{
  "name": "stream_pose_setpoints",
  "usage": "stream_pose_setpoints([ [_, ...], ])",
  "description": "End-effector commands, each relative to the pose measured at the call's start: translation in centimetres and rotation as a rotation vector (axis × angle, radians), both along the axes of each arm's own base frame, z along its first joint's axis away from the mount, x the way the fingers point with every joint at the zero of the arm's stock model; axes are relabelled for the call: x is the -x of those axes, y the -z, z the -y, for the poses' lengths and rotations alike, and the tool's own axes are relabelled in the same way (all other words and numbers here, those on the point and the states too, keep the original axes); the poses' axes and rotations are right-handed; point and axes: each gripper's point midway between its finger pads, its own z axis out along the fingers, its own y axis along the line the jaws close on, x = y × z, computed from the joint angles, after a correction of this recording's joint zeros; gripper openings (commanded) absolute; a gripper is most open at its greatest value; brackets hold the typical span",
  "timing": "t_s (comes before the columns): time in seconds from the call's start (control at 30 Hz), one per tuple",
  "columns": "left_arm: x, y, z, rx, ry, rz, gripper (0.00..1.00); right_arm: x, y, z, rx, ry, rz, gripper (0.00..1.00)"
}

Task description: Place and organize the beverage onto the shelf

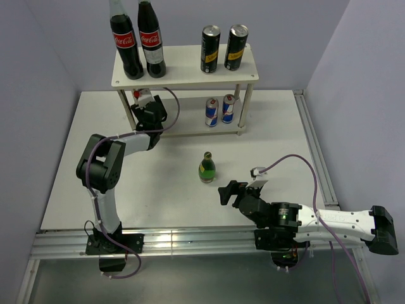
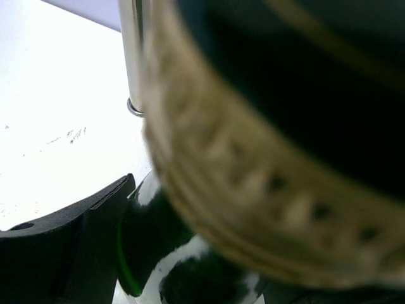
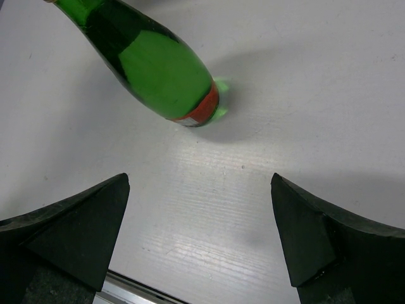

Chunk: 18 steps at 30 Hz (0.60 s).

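The white two-tier shelf point(image 1: 190, 75) stands at the back. Two black-and-yellow cans point(image 1: 211, 49) are on its top board, and two blue-and-silver cans point(image 1: 219, 111) on the lower board's right. My left gripper point(image 1: 145, 102) reaches in at the lower tier's left end, shut on a small green bottle point(image 1: 143, 95). In the left wrist view that dark green bottle point(image 2: 158, 240) fills the frame against my finger point(image 2: 63, 253). A second green bottle point(image 1: 207, 168) stands mid-table, also seen in the right wrist view point(image 3: 152, 69). My right gripper point(image 1: 231, 193) point(image 3: 199, 234) is open just short of it.
Two large red-labelled cola bottles point(image 1: 138, 41) take up the left of the top board. A pale shelf leg point(image 2: 133, 57) stands close beside the held bottle. A metal rail point(image 1: 190, 244) runs along the table's near edge, and grey walls close in both sides.
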Motion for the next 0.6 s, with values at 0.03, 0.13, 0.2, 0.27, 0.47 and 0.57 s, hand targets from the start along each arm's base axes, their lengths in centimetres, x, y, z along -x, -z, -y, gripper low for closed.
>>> stream_pose_setpoints([
  [0.03,-1.5,-3.1,-0.4,0.035,-0.038,0.091,0.02,-0.2,-0.7,-0.2,-0.02,0.01,0.022,1.0],
  [0.13,-2.0,-2.2,-0.5,0.041,-0.031,0.033,0.17,-0.3,-0.6,-0.2,-0.02,0.011,0.022,1.0],
  [0.2,-2.1,-2.0,-0.5,0.044,-0.026,0.031,0.5,-0.2,-0.6,-0.3,-0.02,0.009,0.022,1.0],
  [0.27,-1.9,-2.0,-0.4,0.048,-0.009,0.033,0.66,-0.3,-0.6,-0.2,-0.019,0.011,0.021,1.0],
  [0.47,-1.7,-2.1,-0.2,0.049,0.003,0.019,0.93,-0.2,-0.7,-0.2,-0.021,0.013,0.022,1.0],
  [0.57,-1.4,-2.1,-0.2,0.054,0.011,0.013,0.99,-0.3,-0.6,-0.2,-0.018,0.013,0.023,1.0],
])
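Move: The left gripper already holds the green bottle inside the shelf; its spot on the lower board is about 1 cm ahead and some 8 cm below the hand. The nearer blue-silver can stands roughly 20 cm right and 9 cm back, the other can 26 cm right and 7 cm back. The shelf's front-left leg is about 7 cm left and 12 cm back. From the right hand, that spot lies some 38 cm ahead and 24 cm left, 5 cm lower. Ease the left gripper about 1 cm farther forward, deeper over the left end of the lower board with the green bottle still in its grip. Then hold there and spread the fingers from about three-quarters to nearly fully open to let go of the bottle, without backing off yet. ##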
